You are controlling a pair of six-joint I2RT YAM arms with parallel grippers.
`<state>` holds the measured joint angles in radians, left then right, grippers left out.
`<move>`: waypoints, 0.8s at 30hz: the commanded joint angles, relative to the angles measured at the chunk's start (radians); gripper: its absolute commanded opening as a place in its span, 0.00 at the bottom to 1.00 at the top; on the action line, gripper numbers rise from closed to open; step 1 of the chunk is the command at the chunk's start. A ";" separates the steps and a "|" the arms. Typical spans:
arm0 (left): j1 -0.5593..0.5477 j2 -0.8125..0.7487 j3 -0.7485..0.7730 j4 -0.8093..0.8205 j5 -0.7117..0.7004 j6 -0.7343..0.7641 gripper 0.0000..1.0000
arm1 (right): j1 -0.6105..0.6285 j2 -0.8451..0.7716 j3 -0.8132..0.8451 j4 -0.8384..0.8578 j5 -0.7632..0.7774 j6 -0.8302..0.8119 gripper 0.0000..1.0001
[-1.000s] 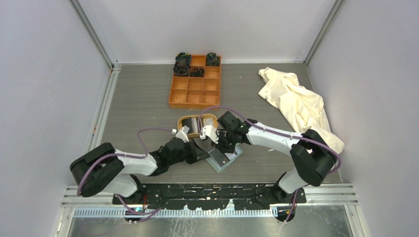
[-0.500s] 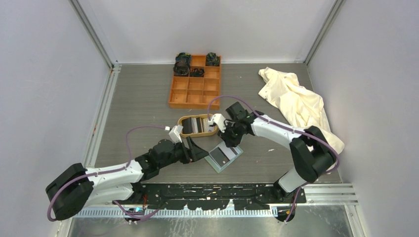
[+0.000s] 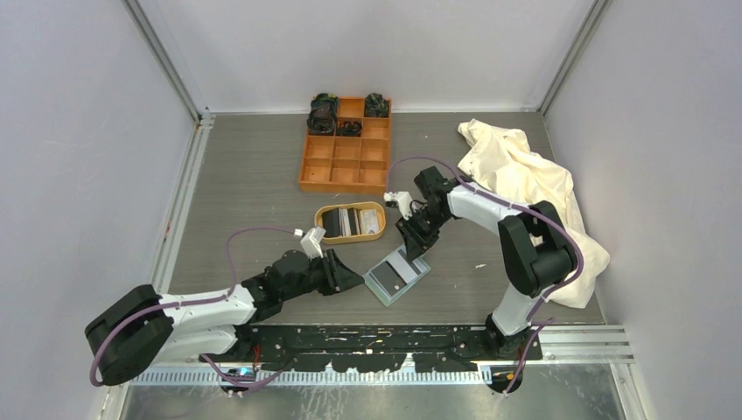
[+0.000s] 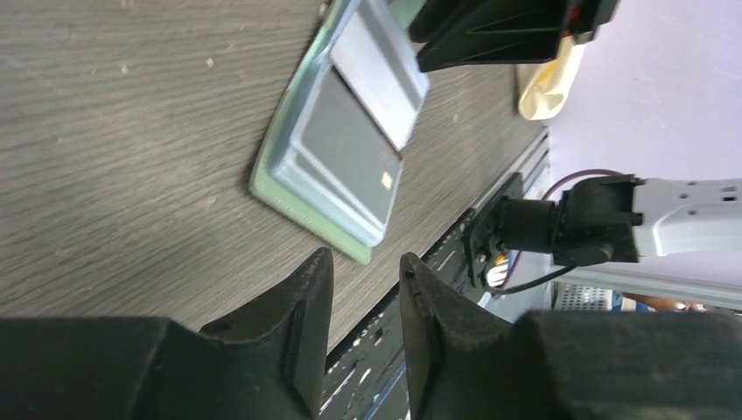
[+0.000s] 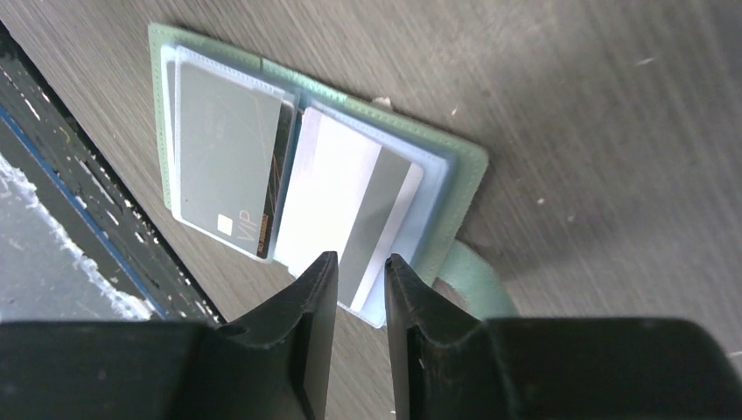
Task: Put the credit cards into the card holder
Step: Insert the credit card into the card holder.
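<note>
The sage-green card holder (image 3: 398, 276) lies open on the table. A dark credit card (image 5: 227, 175) sits in its left pocket and a white one with a grey stripe (image 5: 350, 210) in its right pocket. The strap tab (image 5: 472, 280) sticks out beside the holder. My right gripper (image 5: 360, 262) hovers over the white card's end, slightly open and holding nothing. My left gripper (image 4: 367, 271) is open a little and empty, just left of the holder (image 4: 341, 149). More credit cards (image 3: 350, 220) lie in the oval wooden tray (image 3: 319, 223).
An orange compartment box (image 3: 346, 149) with dark items in its back cells stands behind the tray. A crumpled cream cloth (image 3: 525, 184) lies at the right. The black rail (image 3: 376, 337) runs along the near table edge.
The left gripper has left the card holder. The left arm drew back slightly to the near left. The right gripper moved toward the back right and opened a little.
</note>
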<state>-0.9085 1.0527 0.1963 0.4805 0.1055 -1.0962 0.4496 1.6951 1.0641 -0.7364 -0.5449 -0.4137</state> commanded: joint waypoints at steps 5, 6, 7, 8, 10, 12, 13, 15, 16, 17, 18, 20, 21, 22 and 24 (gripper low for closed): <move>-0.047 0.161 0.042 0.050 -0.037 -0.043 0.35 | -0.005 0.069 0.066 -0.105 -0.013 0.016 0.32; -0.053 0.188 0.058 0.049 -0.035 -0.042 0.36 | -0.005 0.079 0.070 -0.109 -0.011 0.018 0.32; -0.055 0.215 0.073 0.050 -0.030 -0.039 0.37 | -0.006 0.086 0.072 -0.113 -0.006 0.018 0.33; -0.057 0.247 0.090 0.050 -0.024 -0.040 0.37 | -0.005 0.094 0.075 -0.115 0.001 0.021 0.33; -0.059 0.305 0.123 0.054 -0.009 -0.040 0.38 | -0.005 0.102 0.077 -0.114 0.027 0.029 0.34; -0.059 0.357 0.148 0.071 0.003 -0.043 0.39 | -0.009 0.106 0.079 -0.110 0.056 0.039 0.35; -0.059 0.381 0.157 0.079 0.009 -0.047 0.39 | -0.011 0.108 0.079 -0.108 0.066 0.042 0.36; -0.059 0.419 0.175 0.087 0.015 -0.054 0.39 | -0.015 0.117 0.079 -0.109 0.076 0.045 0.37; -0.059 0.439 0.185 0.085 0.015 -0.056 0.38 | -0.017 0.124 0.084 -0.117 0.073 0.042 0.37; -0.059 0.448 0.194 0.078 0.012 -0.057 0.38 | -0.018 0.131 0.088 -0.129 0.058 0.035 0.37; -0.059 0.459 0.208 0.061 0.008 -0.057 0.36 | -0.018 0.138 0.093 -0.143 0.037 0.028 0.36; -0.058 0.474 0.227 0.033 0.003 -0.051 0.35 | -0.018 0.144 0.100 -0.160 -0.004 0.022 0.36; -0.058 0.481 0.235 0.023 0.000 -0.048 0.35 | -0.018 0.144 0.104 -0.167 -0.028 0.017 0.36; -0.055 0.484 0.241 0.015 -0.002 -0.043 0.35 | -0.017 0.144 0.106 -0.173 -0.044 0.016 0.35; -0.045 0.487 0.248 0.003 -0.003 -0.037 0.34 | -0.018 0.145 0.113 -0.193 -0.081 0.008 0.35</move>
<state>-0.9623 1.5242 0.4107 0.5129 0.1173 -1.1515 0.4278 1.8347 1.1419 -0.8787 -0.5312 -0.3878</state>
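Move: The open card holder's middle is about 8 cm to the left hand's right, 3 cm ahead and 6 cm below; the grey VIP card in it lies some 6 cm right and 1 cm ahead of that hand, and the tray of cards 14 cm ahead and 3 cm left. From the right hand, the white card is about 2 cm left, 1 cm back and 2 cm below, the VIP card some 5 cm left and 4 cm back. The left hand first drops beside the holder, about 5 cm down with a little drift back, then sweeps nearly 5 cm to the right and slightly forward at that low height, its parted fingertips coming against the holder's left edge and pushing it along. Meanwhile the right hand settles about 2 cm lower and a little over 1 cm back and to the right, tipping some 10 degrees, its parted tips brought down to the striped end of the white card and bearing on it towards the VIP card. ##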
